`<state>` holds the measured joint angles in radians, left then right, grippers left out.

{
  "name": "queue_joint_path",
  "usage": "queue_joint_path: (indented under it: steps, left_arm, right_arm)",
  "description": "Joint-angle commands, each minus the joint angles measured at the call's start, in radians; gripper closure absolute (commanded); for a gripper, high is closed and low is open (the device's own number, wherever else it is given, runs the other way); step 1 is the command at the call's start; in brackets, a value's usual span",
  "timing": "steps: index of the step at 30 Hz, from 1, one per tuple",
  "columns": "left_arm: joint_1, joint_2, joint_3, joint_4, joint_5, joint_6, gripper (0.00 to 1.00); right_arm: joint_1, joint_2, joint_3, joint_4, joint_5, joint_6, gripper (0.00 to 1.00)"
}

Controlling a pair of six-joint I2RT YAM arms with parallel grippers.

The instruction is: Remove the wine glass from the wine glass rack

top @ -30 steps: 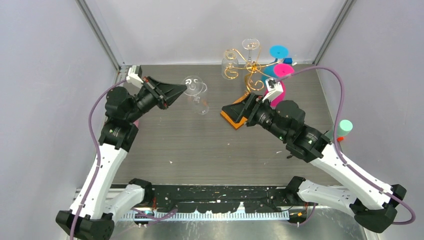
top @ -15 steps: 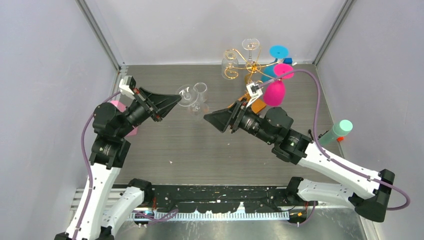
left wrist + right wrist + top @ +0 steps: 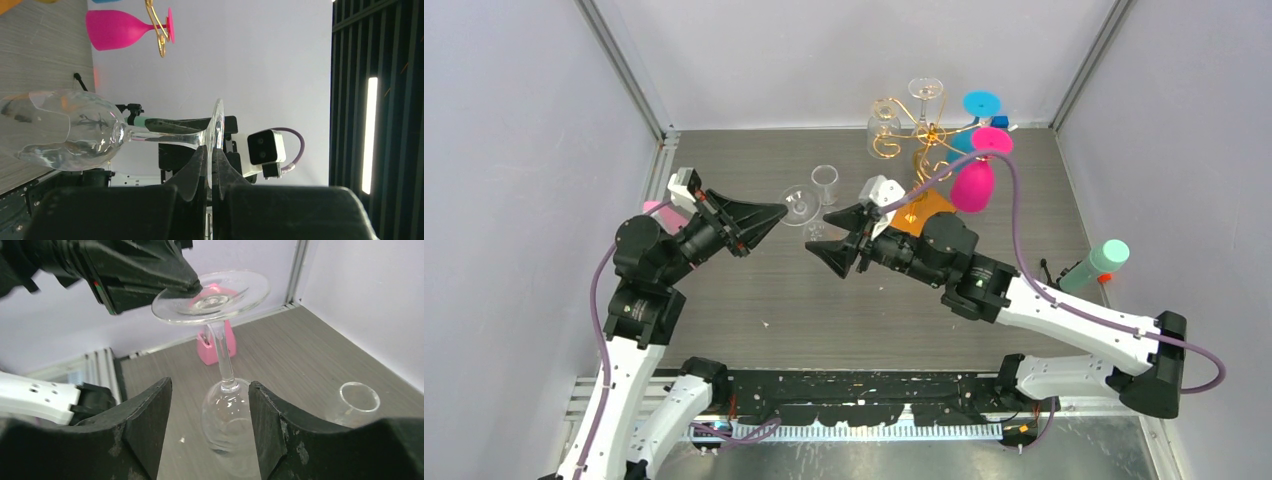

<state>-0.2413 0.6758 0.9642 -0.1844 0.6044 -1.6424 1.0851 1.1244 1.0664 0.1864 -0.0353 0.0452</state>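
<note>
A clear wine glass (image 3: 799,204) hangs upside down, off the rack, with its bowl (image 3: 232,415) well above the table. My left gripper (image 3: 210,150) is shut on the rim of its flat foot (image 3: 210,297). My right gripper (image 3: 210,386) is open, its fingertips just short of the glass. In the top view the right gripper (image 3: 817,234) faces the left gripper (image 3: 776,212) across the glass. The wine glass rack (image 3: 914,127) of gold wire stands at the back on its orange base (image 3: 927,206).
A pink glass (image 3: 972,185), a blue one (image 3: 982,102) and clear glasses (image 3: 924,90) hang on the rack. A small clear glass (image 3: 825,180) stands behind the grippers. A green-capped cylinder (image 3: 1104,258) lies at the right, a pink block (image 3: 215,347) at the left.
My right arm swung left from the rack's base to the held glass, its jaws open. My left arm drew the glass back.
</note>
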Motion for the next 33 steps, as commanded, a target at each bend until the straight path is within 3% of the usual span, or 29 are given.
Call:
queue_joint_path:
  steps: [1,8,14,17,24,27,31,33]
  left_arm:
    - [0.004,-0.017,0.004,0.062,0.029,-0.030,1.00]
    - [0.004,-0.024,-0.009,0.071,0.032,-0.042,1.00]
    - [0.004,-0.027,-0.014,0.063,0.028,-0.040,1.00]
    - [0.004,-0.026,-0.018,0.064,0.027,-0.040,1.00]
    - [0.003,-0.026,-0.018,0.069,0.026,-0.042,1.00]
    - [0.004,-0.026,-0.016,0.076,0.025,-0.041,1.00]
    - [0.004,-0.030,0.004,0.059,0.011,0.002,0.56]
    - [0.004,-0.037,0.018,0.027,-0.011,0.041,0.43]
  right_arm:
    - [0.005,0.033,0.040,0.057,0.010,-0.177,0.37]
    - [0.006,0.096,0.093,0.045,0.001,-0.187,0.40]
    - [0.006,0.118,0.124,0.055,0.030,-0.179,0.50]
    - [0.006,0.126,0.142,0.053,0.031,-0.173,0.60]
    - [0.006,0.162,0.185,0.031,0.097,-0.150,0.96]
    - [0.006,0.165,0.180,0.048,0.096,-0.143,1.00]
    - [0.006,0.155,0.160,0.100,0.110,-0.111,1.00]
    - [0.006,0.145,0.143,0.146,0.140,-0.085,1.00]
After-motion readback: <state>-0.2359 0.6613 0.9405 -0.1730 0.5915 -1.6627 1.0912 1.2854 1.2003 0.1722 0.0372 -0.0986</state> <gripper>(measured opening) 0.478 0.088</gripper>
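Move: The upside-down wine glass hangs from the left fingers, which already hold its foot; its upper stem is some 3 cm ahead of the right hand, 4 cm to its left and about level. From the left hand that stem lies about 2 cm ahead, 3 cm right and 2 cm lower. From the right hand, the standing glass is roughly 27 cm ahead, 2 cm left and 30 cm down; the rack 28 cm ahead, 18 cm right and 24 cm down. The stem, just under the foot, is what the right hand reaches for: it eases forward and left about 4 cm in all, dipping some 2 cm and coming back up, its fingertips tilting slightly up, and shuts its half-open fingers to pinch the stem. The left hand stays nearly still; once the stem is held, its fingers part and release the foot. ##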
